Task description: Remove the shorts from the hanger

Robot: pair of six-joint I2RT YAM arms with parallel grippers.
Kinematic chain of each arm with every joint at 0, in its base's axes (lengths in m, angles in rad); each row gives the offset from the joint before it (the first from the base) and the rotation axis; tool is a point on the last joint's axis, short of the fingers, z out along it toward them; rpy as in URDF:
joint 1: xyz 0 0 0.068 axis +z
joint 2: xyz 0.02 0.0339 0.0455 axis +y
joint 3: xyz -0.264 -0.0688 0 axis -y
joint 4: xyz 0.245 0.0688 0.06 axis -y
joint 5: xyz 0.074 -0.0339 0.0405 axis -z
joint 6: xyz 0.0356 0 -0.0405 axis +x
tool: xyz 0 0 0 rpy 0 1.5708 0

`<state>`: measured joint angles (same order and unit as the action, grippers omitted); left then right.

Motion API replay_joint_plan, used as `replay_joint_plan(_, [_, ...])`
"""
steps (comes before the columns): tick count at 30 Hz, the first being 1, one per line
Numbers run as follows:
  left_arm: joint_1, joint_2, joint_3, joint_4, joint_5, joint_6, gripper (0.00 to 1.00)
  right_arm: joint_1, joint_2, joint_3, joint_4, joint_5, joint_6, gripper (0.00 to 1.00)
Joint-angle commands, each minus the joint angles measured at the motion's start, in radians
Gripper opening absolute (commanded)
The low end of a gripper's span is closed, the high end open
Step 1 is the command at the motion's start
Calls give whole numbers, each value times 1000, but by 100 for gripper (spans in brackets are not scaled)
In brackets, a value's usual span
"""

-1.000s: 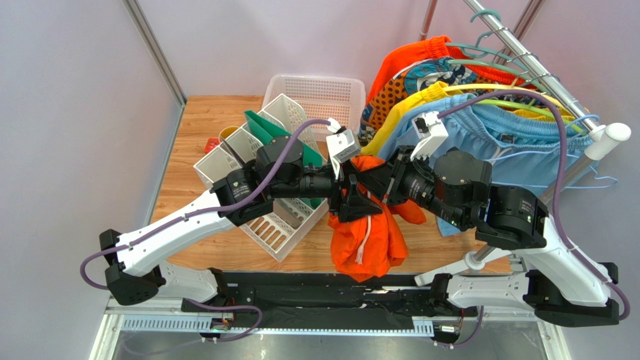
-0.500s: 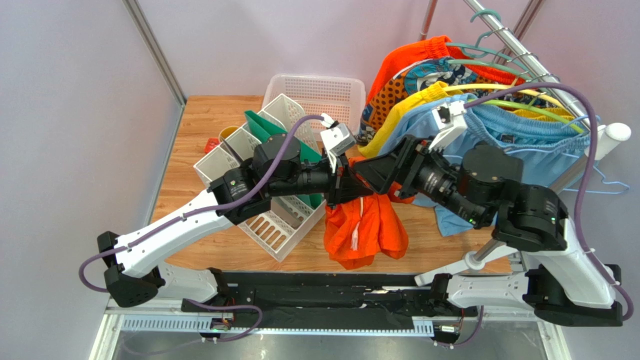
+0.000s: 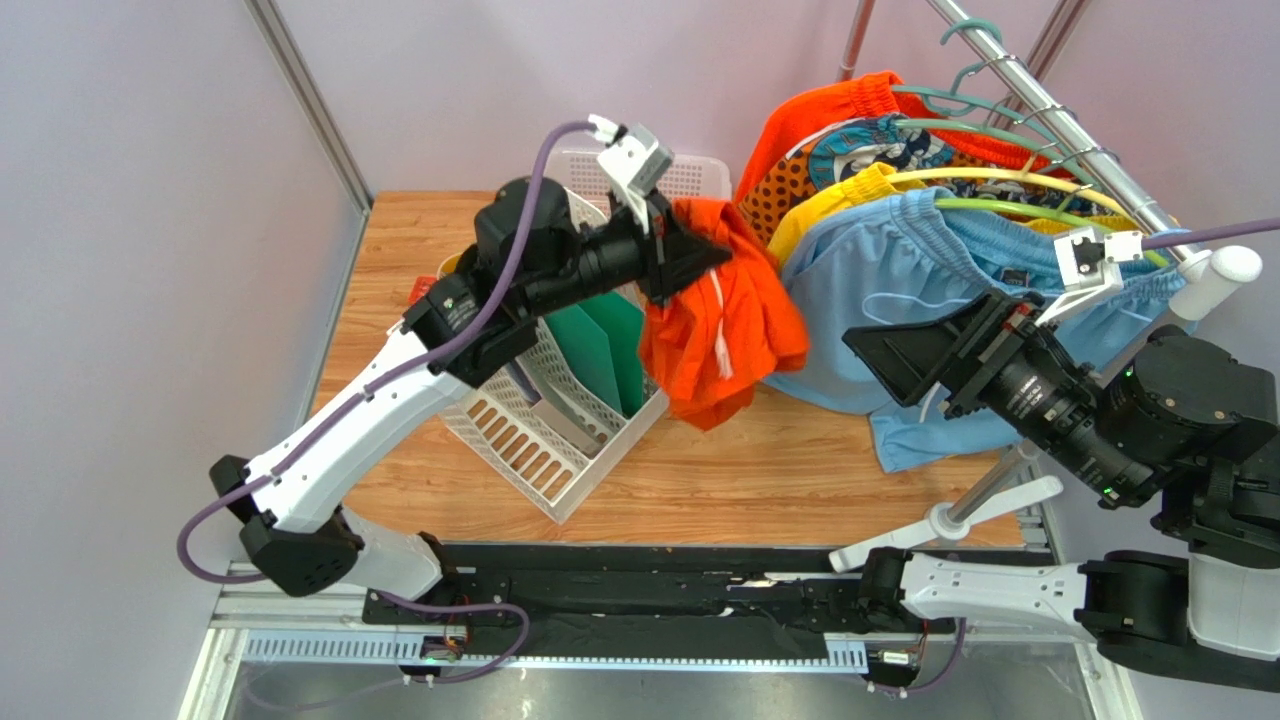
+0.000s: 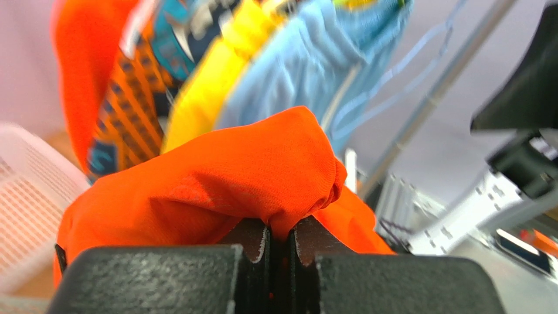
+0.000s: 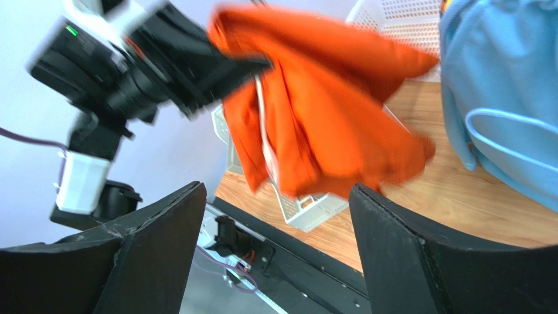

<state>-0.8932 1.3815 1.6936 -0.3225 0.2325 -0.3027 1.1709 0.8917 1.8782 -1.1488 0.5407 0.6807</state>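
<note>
My left gripper [image 3: 706, 252] is shut on the bright orange shorts [image 3: 721, 333] and holds them in the air above the table, in front of the white basket. The cloth bunches over its fingers in the left wrist view [image 4: 223, 176]. The light blue shorts [image 3: 917, 278] hang on a green hanger [image 3: 1037, 213] on the rail at the right; they also show in the right wrist view [image 5: 504, 98]. My right gripper [image 3: 899, 353] is open and empty, just in front of the blue shorts, apart from the orange pair [image 5: 321, 104].
A yellow pair [image 3: 842, 195] and an orange-and-teal patterned pair [image 3: 812, 165] hang further back on the metal rail [image 3: 1052, 113]. A white basket [image 3: 676, 173] stands at the back. A white file rack [image 3: 541, 405] with green folders stands at the left on the wooden table [image 3: 751, 473].
My left gripper lifted the orange shorts up and back toward the basket. My right gripper let go of them, opened and pulled back to the right.
</note>
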Motion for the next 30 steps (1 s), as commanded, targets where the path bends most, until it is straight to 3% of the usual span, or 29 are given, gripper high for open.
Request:
replay_joint_plan(1, [40,74,182,132,-61,102,0,4,18,-8,-97,-2,-26,86])
replay_joint_plan(6, [120,235,395,143,-101,175,0,4,30,28,-129,28,-61,86])
replay_joint_plan(10, [204,365,543,157,-73,152,0,4,70,108,-158,51,-92,86])
replay_joint_plan(14, [276,508,673,194,-27,146,0,4,79,82,-131,81,-113,86])
replay_joint_plan(21, [399,674,778,261,34,188,0,6,98,117,-106,148,-181,84])
replay_joint_plan(25, [427,763,782,318,-45,200,0,4,85,125,-80,225,-222,84])
replay_joint_plan(30, [430,850,799,387,-269,191,0,4,104,127,-17,268,-311,84])
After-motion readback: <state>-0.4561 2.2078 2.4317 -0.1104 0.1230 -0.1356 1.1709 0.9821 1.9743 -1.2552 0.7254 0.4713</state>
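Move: Some 42 cm ahead of the left hand, 8 cm to its left and 36 cm below lies the pale plastic basket, where the held orange shorts are being taken. From this hand the white file rack stands 12 cm ahead, 20 cm left and 30 cm down; the yellow shorts hang 20 cm ahead, 28 cm right, 12 cm down, the light-blue shorts 6 cm ahead, 30 cm right, 18 cm down. From the right hand the basket lies 52 cm ahead, 23 cm left, 39 cm down. Swinging the orange shorts quickly forward towards the basket, the left hand travels about 35 cm out in an arc, rising some 7 cm, then sinking below its start and drifting left, and turns roughly 30 degrees counter-clockwise. Its fingers stay shut on the cloth. The empty right hand dips slightly, then edges forward and right while rolling its left side down, fingers still open. ##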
